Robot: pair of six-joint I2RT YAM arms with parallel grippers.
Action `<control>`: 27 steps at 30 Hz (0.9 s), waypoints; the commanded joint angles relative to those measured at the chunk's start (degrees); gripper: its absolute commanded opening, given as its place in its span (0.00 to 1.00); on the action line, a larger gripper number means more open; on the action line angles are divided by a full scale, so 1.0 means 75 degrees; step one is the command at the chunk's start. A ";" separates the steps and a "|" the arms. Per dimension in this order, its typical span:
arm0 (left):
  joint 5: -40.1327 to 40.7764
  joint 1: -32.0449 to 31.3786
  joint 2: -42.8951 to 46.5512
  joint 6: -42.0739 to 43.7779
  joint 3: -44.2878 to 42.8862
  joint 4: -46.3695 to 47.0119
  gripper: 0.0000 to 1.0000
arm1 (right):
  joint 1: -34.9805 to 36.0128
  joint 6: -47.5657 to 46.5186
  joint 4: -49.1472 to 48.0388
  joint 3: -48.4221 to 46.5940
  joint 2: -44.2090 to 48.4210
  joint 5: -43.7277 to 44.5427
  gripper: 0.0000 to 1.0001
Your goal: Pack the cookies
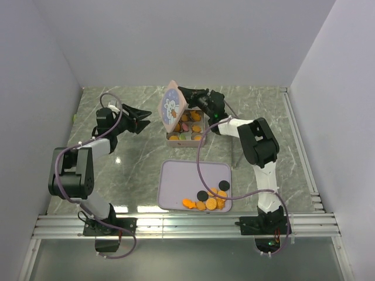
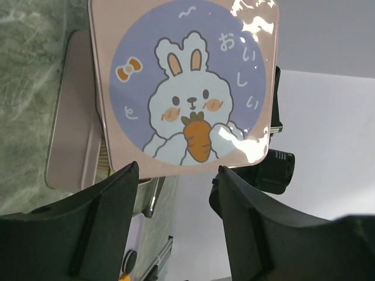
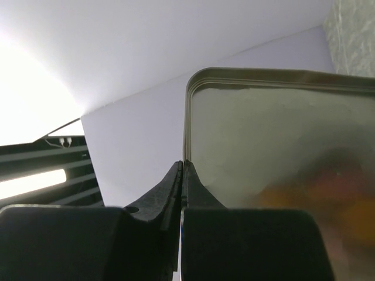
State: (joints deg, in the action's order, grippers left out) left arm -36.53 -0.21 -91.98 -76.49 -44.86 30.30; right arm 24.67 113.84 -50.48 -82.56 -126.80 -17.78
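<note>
Several orange, pink and green cookies lie in a square tin at mid-table. More orange and black cookies sit at the near edge of a lilac tray. The tin's pink lid with a rabbit picture stands tilted over the tin's left side. My right gripper is shut on the lid's rim, pinched thin between its fingertips. My left gripper hangs open just left of the lid, its fingers apart with nothing between them.
Grey walls close in the left, right and back of the marble table. Metal rails run along the near edge and the right side. The right arm's cable loops over the tray.
</note>
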 commanded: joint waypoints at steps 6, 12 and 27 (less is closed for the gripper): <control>-0.0181 -0.0194 -0.1338 0.0727 -0.0381 0.0334 0.62 | -0.0019 0.1427 -0.1144 0.1011 0.0325 0.0273 0.00; 0.0148 -0.0488 -0.2160 0.1280 -0.1236 -0.0477 0.61 | -0.0078 0.1345 -0.1250 0.1539 0.0524 0.0320 0.00; 0.0911 -0.0734 -0.2688 0.2522 -0.2373 -0.2529 0.64 | -0.0511 0.1415 -0.1953 0.2406 0.0876 0.0519 0.00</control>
State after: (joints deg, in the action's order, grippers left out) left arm -31.20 -5.32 -112.36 -61.10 -60.99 13.69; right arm 22.15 114.37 -59.90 -65.43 -124.42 -15.44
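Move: The right hand still pinches the lid, whose middle hangs about 7 cm back, 1 cm left and 7 cm below that hand. The box lies about 8 cm back, 4 cm right and 21 cm below the same hand. From the left hand, the lid is roughly 4 cm ahead, 11 cm right and level; the box is some 3 cm ahead, 16 cm right and 15 cm lower; the tray is 23 cm back, 20 cm right, 17 cm down. The lid's lower left edge is brought down onto the box's left rim by the right hand, which keeps its shut grip, sinks about 7 cm with a slight draw back, then shifts some 4 cm right. The left hand, fingers still open, drops about 11 cm, edging forward and right towards the box's left wall, its wrist tipping down and rolling left side up; no touch can be seen. ##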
